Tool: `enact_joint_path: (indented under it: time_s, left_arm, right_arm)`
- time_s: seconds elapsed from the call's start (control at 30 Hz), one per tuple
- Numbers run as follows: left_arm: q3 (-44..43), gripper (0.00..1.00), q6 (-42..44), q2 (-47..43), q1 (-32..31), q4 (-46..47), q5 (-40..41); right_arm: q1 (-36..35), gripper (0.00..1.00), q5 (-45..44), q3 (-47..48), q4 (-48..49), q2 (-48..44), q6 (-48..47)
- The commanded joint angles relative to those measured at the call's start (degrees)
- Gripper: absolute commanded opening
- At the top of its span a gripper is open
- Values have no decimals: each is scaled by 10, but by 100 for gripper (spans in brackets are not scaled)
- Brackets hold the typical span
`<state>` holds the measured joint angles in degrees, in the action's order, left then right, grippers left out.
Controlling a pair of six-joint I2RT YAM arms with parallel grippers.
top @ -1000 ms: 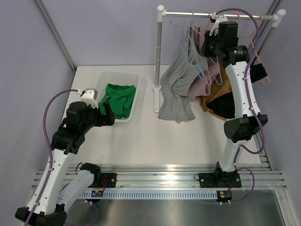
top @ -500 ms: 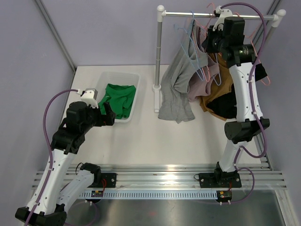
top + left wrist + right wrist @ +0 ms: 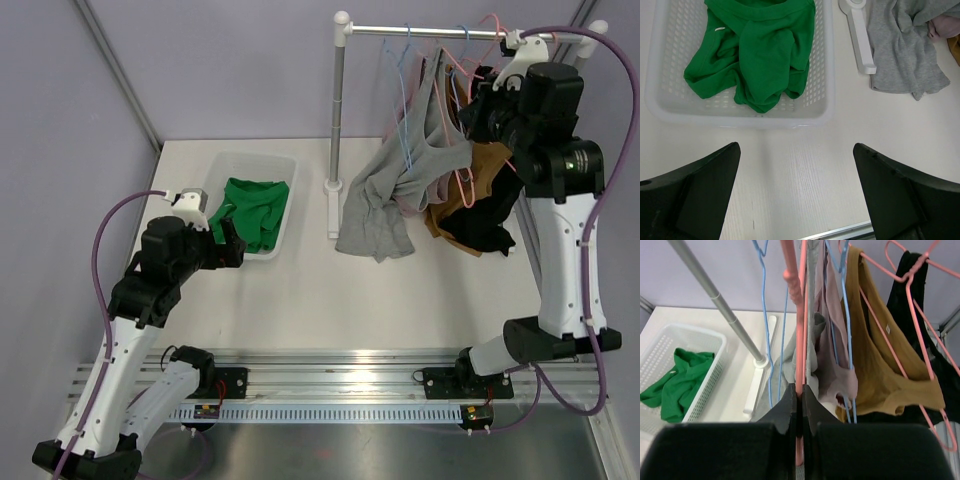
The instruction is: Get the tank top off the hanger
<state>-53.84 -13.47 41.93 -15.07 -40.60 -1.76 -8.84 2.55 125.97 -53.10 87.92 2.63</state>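
Observation:
The grey tank top (image 3: 385, 195) hangs from a pink hanger (image 3: 792, 285) at the rail (image 3: 440, 30), with its hem pooled on the table by the rack post. In the right wrist view the grey cloth (image 3: 812, 305) drapes beside the hanger's wire. My right gripper (image 3: 482, 108) is up at the rail, shut on the pink hanger, as the right wrist view (image 3: 800, 390) shows. My left gripper (image 3: 232, 240) is open and empty, well above the table in front of the basket, also in the left wrist view (image 3: 797, 190).
A white basket (image 3: 222, 165) holds a green garment (image 3: 250, 205). A mauve top (image 3: 832, 360), a mustard top (image 3: 880, 375) and a black garment (image 3: 912, 285) hang on other hangers, with blue hangers (image 3: 764, 290) between. The rack post's foot (image 3: 860, 35) lies on the table.
My right arm has swung right and nearer the camera with the pink hanger in its grip, pulling the grey tank top's upper part to the right. The left arm has not moved.

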Motion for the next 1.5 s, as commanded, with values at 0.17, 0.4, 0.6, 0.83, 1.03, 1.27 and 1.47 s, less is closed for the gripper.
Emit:
enact_joint_path:
  time_s: [0.17, 0.4, 0.6, 0.83, 1.03, 1.27, 1.47]
  left_arm:
    - [-20, 99, 0, -4, -1, 29, -32]
    - [-78, 99, -19, 9, -48, 20, -36]
    - [-155, 99, -59, 36, -252, 37, 79]
    - [-206, 99, -29, 97, -446, 168, 177]
    - [-210, 99, 24, 160, -487, 302, 156]
    - [-228, 95, 42, 233, -487, 337, 154]
    - [-226, 93, 39, 258, -488, 358, 140]
  right_arm:
    - [0, 0, 19, -104, -43, -164, 40]
    - [-1, 0, 87, -122, -139, -293, 40]
    - [-2, 0, 170, -137, -183, -374, 55]
    - [-55, 0, 233, -247, -178, -430, 55]
    - [-86, 0, 278, -302, -168, -455, 50]
    - [-88, 0, 316, -318, -160, -448, 62]
    - [-89, 0, 338, -332, -150, -441, 64]
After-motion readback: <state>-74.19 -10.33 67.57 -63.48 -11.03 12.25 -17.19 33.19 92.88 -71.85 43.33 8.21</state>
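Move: From the left hand, open over the table, the grey tank top on its pink hanger hangs some 36 cm to the right, 15 cm ahead and slightly higher. The green tank top in its basket is about 17 cm ahead, 1 cm right and 20 cm below. The right hand already grips that hanger; the grey tank top's middle is about 6 cm ahead, 8 cm left and 18 cm lower, with the mustard tank top 5 cm ahead, 5 cm right and 15 cm below. Drawing the pinched hanger about 30 cm straight back from the rail, the right hand then sinks some 7 cm and edges left, swinging counter-clockwise about 35 degrees, its grip kept shut. The left hand sweeps about 26 cm right and 14 cm up, turning clockwise and tipping its fingers up, and comes close to the tank top's strap at the hanger's left end, fingers still wide open. ##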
